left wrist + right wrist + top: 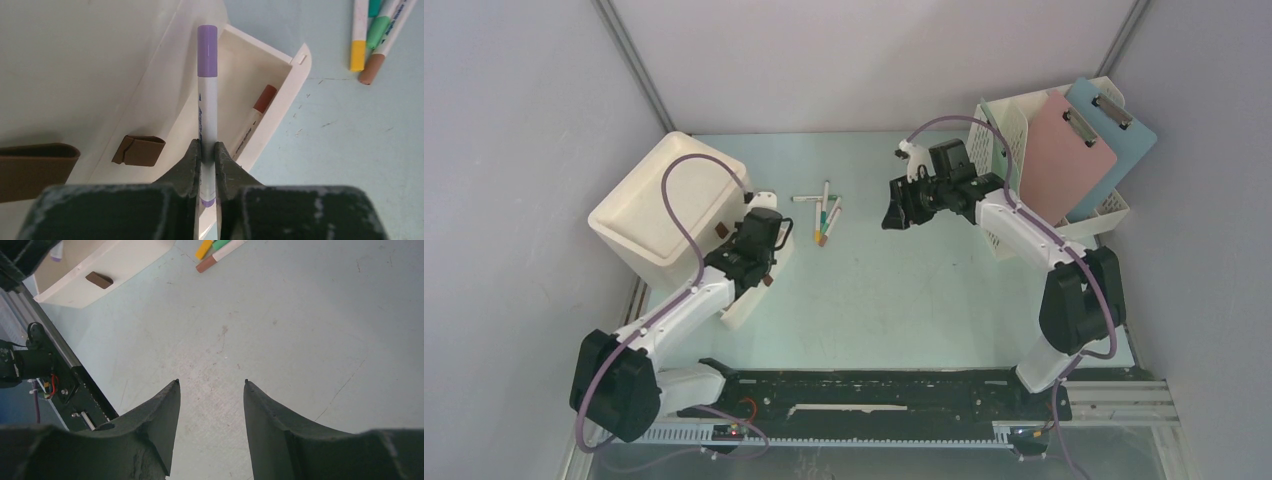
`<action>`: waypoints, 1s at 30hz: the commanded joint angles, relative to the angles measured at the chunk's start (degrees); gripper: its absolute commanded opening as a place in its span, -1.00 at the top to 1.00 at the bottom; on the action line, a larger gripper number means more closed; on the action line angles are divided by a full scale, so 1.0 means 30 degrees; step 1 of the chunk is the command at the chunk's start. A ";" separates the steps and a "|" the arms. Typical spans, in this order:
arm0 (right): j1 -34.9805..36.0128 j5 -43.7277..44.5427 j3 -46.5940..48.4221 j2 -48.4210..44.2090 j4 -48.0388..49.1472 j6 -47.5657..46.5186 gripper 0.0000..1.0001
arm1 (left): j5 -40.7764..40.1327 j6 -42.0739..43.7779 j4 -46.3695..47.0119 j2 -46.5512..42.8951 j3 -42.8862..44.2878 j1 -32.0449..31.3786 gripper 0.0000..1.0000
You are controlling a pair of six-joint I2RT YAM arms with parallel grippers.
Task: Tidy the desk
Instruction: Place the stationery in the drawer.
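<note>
My left gripper [208, 147] is shut on a white marker with a purple cap [207, 90]. It holds the marker lengthwise over the open white drawer [285, 100], where a brown-capped marker [257, 112] lies. In the top view this gripper [764, 235] sits by the white box-shaped bin [669, 205]. Several loose markers [824, 212] lie on the mint-green desk [894, 300]; their yellow, green and brown caps [372, 40] show in the left wrist view. My right gripper [211, 383] is open and empty above bare desk [280, 315], to the right of the markers [894, 215].
A white perforated file rack [1014, 150] at the back right holds a pink clipboard [1064, 150] and a blue one [1114, 140]. The drawer front carries a brown handle [98, 279]. A black rail [874, 385] runs along the desk's front edge. Grey panels wall the desk.
</note>
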 commanded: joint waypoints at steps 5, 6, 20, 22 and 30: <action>-0.0462 -0.0852 0.0061 -0.1390 0.0204 -0.0056 -0.15 | -0.0739 -0.0735 0.0021 0.0766 0.0369 0.0295 0.32; -0.0521 -0.0863 0.0048 -0.1503 0.0204 -0.0095 -0.15 | -0.0660 -0.0783 -0.0113 0.0758 0.0497 0.0280 0.21; -0.1133 -0.4177 0.0048 -0.2787 -0.0456 -0.1782 -0.20 | 0.3126 -0.1227 -0.2862 -0.2497 0.2955 0.0295 -0.69; -0.1151 -0.4244 0.0041 -0.2974 -0.0517 -0.1996 -0.21 | 0.4328 -0.0646 -0.2882 -0.3065 0.3262 0.0295 -0.79; -0.1357 -0.3923 0.0066 -0.3659 -0.0644 -0.3128 -0.22 | 0.7149 0.1932 -0.2004 -0.3943 0.2886 0.0324 -1.00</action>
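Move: The left hand still grips the purple-capped marker over the far half of the open drawer, whose floor lies right below, some 7 cm down. A brown-capped marker already lies in the drawer, level with the hand and about 2 cm to its right; the loose markers on the table are roughly 12 cm ahead and 14 cm to the right. From the right hand the drop spot is some 34 cm left, about 4 cm back and 12 cm below. The left hand sinks about 1 cm over the drawer while its fingers spread from nearly shut, letting go of the purple-capped marker, then rises some 10 cm out of there to the right with the fingers fully open, its left side rolling down and the wrist swinging around 10 degrees clockwise. Meanwhile the empty right hand lifts about 6 cm and eases back 2 cm, tipping up slightly, its fingers staying part open. ##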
